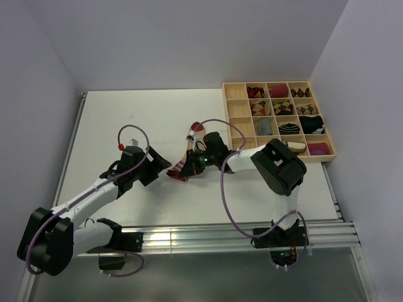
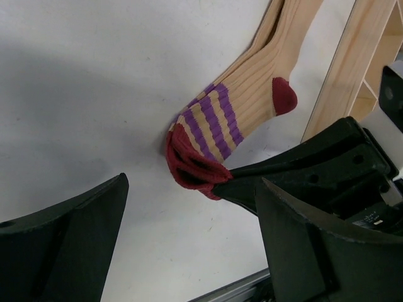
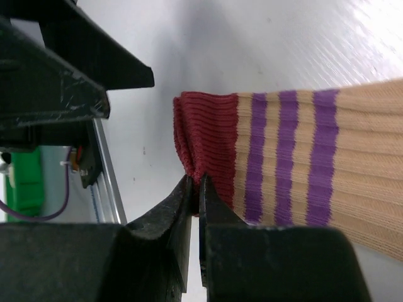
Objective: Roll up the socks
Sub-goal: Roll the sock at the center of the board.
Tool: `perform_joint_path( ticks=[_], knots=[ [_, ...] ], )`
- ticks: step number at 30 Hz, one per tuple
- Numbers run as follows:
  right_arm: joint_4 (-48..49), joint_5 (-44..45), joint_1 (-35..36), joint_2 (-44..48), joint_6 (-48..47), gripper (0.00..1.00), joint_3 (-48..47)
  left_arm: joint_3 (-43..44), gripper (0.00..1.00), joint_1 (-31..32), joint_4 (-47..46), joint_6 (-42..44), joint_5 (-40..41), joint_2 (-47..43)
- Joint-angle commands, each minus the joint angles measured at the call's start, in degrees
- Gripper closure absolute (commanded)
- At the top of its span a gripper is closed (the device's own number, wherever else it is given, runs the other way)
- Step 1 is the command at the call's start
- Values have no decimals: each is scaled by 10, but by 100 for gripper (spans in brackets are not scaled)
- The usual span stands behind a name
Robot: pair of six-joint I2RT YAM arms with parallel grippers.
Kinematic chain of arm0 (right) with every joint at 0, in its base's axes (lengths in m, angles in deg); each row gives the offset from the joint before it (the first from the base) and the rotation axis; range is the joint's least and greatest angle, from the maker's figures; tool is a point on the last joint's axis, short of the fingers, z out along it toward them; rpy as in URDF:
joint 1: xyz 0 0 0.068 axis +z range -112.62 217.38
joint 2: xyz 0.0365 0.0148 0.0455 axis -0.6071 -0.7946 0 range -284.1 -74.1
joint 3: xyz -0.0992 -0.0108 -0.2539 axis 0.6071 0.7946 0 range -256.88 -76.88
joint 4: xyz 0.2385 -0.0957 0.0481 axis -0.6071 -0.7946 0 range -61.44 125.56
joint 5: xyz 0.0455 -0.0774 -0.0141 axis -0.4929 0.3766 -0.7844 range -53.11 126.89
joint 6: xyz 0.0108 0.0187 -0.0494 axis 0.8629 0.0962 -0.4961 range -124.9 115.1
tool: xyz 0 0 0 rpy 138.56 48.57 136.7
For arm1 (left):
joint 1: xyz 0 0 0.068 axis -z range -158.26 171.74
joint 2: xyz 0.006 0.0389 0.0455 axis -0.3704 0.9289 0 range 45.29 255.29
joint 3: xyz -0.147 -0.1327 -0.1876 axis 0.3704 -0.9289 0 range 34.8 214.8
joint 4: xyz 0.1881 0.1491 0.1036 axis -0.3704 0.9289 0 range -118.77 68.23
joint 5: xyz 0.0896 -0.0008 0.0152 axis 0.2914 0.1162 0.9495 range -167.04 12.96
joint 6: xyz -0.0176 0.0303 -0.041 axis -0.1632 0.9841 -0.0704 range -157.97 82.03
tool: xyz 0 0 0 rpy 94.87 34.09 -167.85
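Note:
A beige sock with purple stripes, a dark-red heel and a dark-red cuff lies stretched on the white table, toe toward the back. My right gripper is shut on the edge of the cuff, pinching the red fabric between its fingertips. In the left wrist view the sock runs up and to the right, and the right gripper holds its cuff. My left gripper stands open just short of the cuff, with nothing between its fingers. From above, the left gripper sits left of the cuff.
A wooden tray with several compartments stands at the back right and holds rolled sock bundles. Its wooden edge shows beside the sock in the left wrist view. An aluminium rail runs along the table's near edge. Walls close in on three sides.

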Motion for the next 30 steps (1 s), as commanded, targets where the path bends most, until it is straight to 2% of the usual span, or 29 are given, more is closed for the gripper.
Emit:
perform_joint_path(
  ticks=[1,10,17,25,30],
  knots=[
    [27,-43,-10,-19,50,100,-3,-8,13,22,-48,-45,39,16],
    [-46,-19,-22,-49,64,100,-30,-5,17,26,-88,-82,33,79],
    [-19,-39,-37,-62,87,100,-19,14,22,33,-90,-83,42,123],
    [-24,-34,-36,-59,81,100,-19,35,28,39,-107,-92,17,171],
    [-25,-30,-36,-60,80,100,-18,50,36,42,-100,-93,6,189]
  ],
)
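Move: The sock's red cuff is about 6 cm to the right of my open left hand, level with it front to back and some 5 cm lower. My right fingers pinch its edge about 8 cm to the left hand's right and 3 cm below; from them the cuff's middle is roughly 2 cm to the left. The sock's toe lies on the board, about 18 cm ahead and 14 cm right of my left hand. I keep the cuff pinched in my right hand and lower it about 3 cm, rolling the wrist some 15 degrees, then hold it still. My left hand sinks about 5 cm, tipping slightly further down, then slides right and a little forward to the cuff's free end, its fingers closing partway around it without shutting. ##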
